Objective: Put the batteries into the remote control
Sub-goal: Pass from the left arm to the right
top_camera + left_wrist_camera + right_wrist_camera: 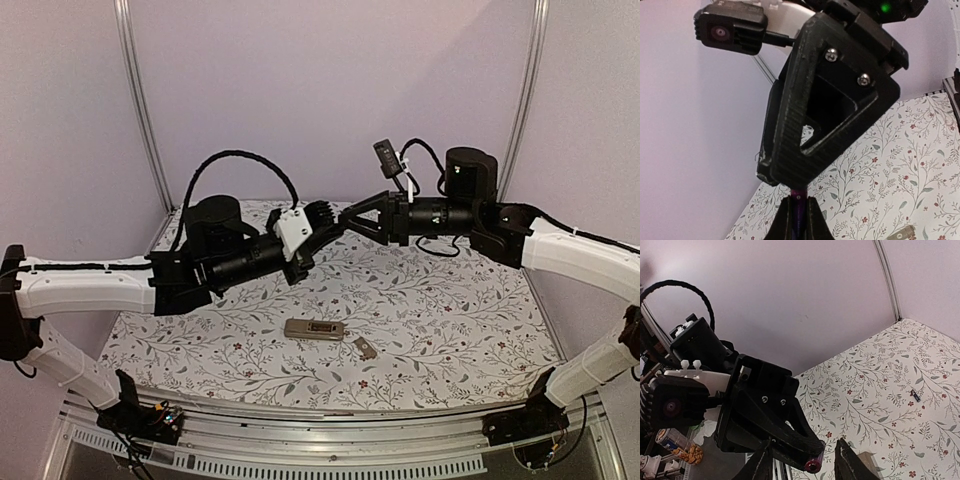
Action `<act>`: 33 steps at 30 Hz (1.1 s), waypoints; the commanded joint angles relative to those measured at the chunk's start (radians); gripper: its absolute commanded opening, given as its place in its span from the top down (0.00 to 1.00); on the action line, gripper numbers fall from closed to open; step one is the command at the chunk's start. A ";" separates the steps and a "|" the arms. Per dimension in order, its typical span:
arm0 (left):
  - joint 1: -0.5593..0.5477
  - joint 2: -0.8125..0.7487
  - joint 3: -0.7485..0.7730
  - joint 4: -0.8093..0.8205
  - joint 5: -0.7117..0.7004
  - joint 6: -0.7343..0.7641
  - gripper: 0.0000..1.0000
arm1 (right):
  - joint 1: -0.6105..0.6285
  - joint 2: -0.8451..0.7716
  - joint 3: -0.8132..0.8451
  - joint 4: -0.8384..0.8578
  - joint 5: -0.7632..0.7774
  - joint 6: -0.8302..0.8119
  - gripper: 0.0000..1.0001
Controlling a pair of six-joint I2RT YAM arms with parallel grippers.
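Both arms are raised above the table and their grippers meet in mid-air. My left gripper (799, 201) is shut on a thin purple battery (799, 207), whose red-purple end (813, 466) pokes out of its tip. My right gripper (802, 449) stands open, its fingers (847, 462) on either side of the left gripper's tip and the battery, with a gap on the right side. The remote control (315, 329) lies back up on the flowered cloth at the front middle. A small dark stick (915, 396), like another battery, lies on the cloth.
A small flat cover piece (365, 348) lies just right of the remote. The flowered cloth (450, 320) covers the table, with pale walls and metal posts (140, 100) at the back. A jar of snacks (675, 445) shows beyond the table in the right wrist view.
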 commanded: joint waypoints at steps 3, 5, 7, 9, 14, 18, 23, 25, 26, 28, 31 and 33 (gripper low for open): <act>-0.015 0.008 0.005 0.012 -0.048 0.017 1.00 | 0.012 0.038 0.017 -0.049 0.009 0.018 0.60; -0.017 0.009 0.005 0.013 -0.054 0.015 1.00 | 0.012 0.037 0.010 -0.058 0.020 0.013 0.60; -0.016 0.008 0.002 0.013 -0.053 0.013 1.00 | 0.012 0.030 0.001 -0.060 0.032 0.011 0.61; -0.016 0.009 0.001 0.013 -0.049 0.010 1.00 | 0.013 0.027 0.001 -0.058 0.026 0.008 0.68; -0.017 0.012 0.003 0.011 -0.048 0.012 1.00 | 0.014 0.030 0.000 -0.056 0.021 0.005 0.81; -0.016 0.014 0.005 0.013 -0.054 0.016 1.00 | 0.014 0.038 -0.002 -0.058 0.015 0.006 0.84; -0.016 0.023 0.007 0.018 -0.062 0.018 1.00 | 0.014 0.043 -0.003 -0.059 0.015 0.007 1.00; -0.017 0.025 0.007 0.020 -0.066 0.017 1.00 | 0.014 0.042 -0.003 -0.058 0.014 0.008 1.00; -0.016 0.024 0.005 0.021 -0.066 0.018 1.00 | 0.014 0.042 -0.001 -0.059 0.013 0.008 1.00; -0.017 0.023 0.004 0.021 -0.068 0.018 1.00 | 0.014 0.042 -0.001 -0.059 0.010 0.007 1.00; -0.016 0.026 0.004 0.021 -0.075 0.020 1.00 | 0.014 0.045 0.001 -0.058 -0.001 0.005 1.00; -0.016 0.028 0.007 0.017 -0.080 0.020 1.00 | 0.014 0.046 0.001 -0.053 -0.003 0.004 1.00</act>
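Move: The battery I still hold in my left fingertips has its middle about 1 cm ahead and 1 cm to the right of that hand, level with it. From my open right hand, the battery lies about 1 cm to the left, neither ahead nor back, and 2 cm lower. Far below, some 34 cm under my right hand, the remote control lies 1 cm ahead and 7 cm left, and the battery cover 5 cm back and 5 cm right. I sink my right hand about 2 cm, with a touch to the left, until its open fingers straddle the free end of the battery; then I hold that height and shut them, pinching that end opposite my left fingers. My left hand keeps its own grip, easing only about 1 cm forward. ##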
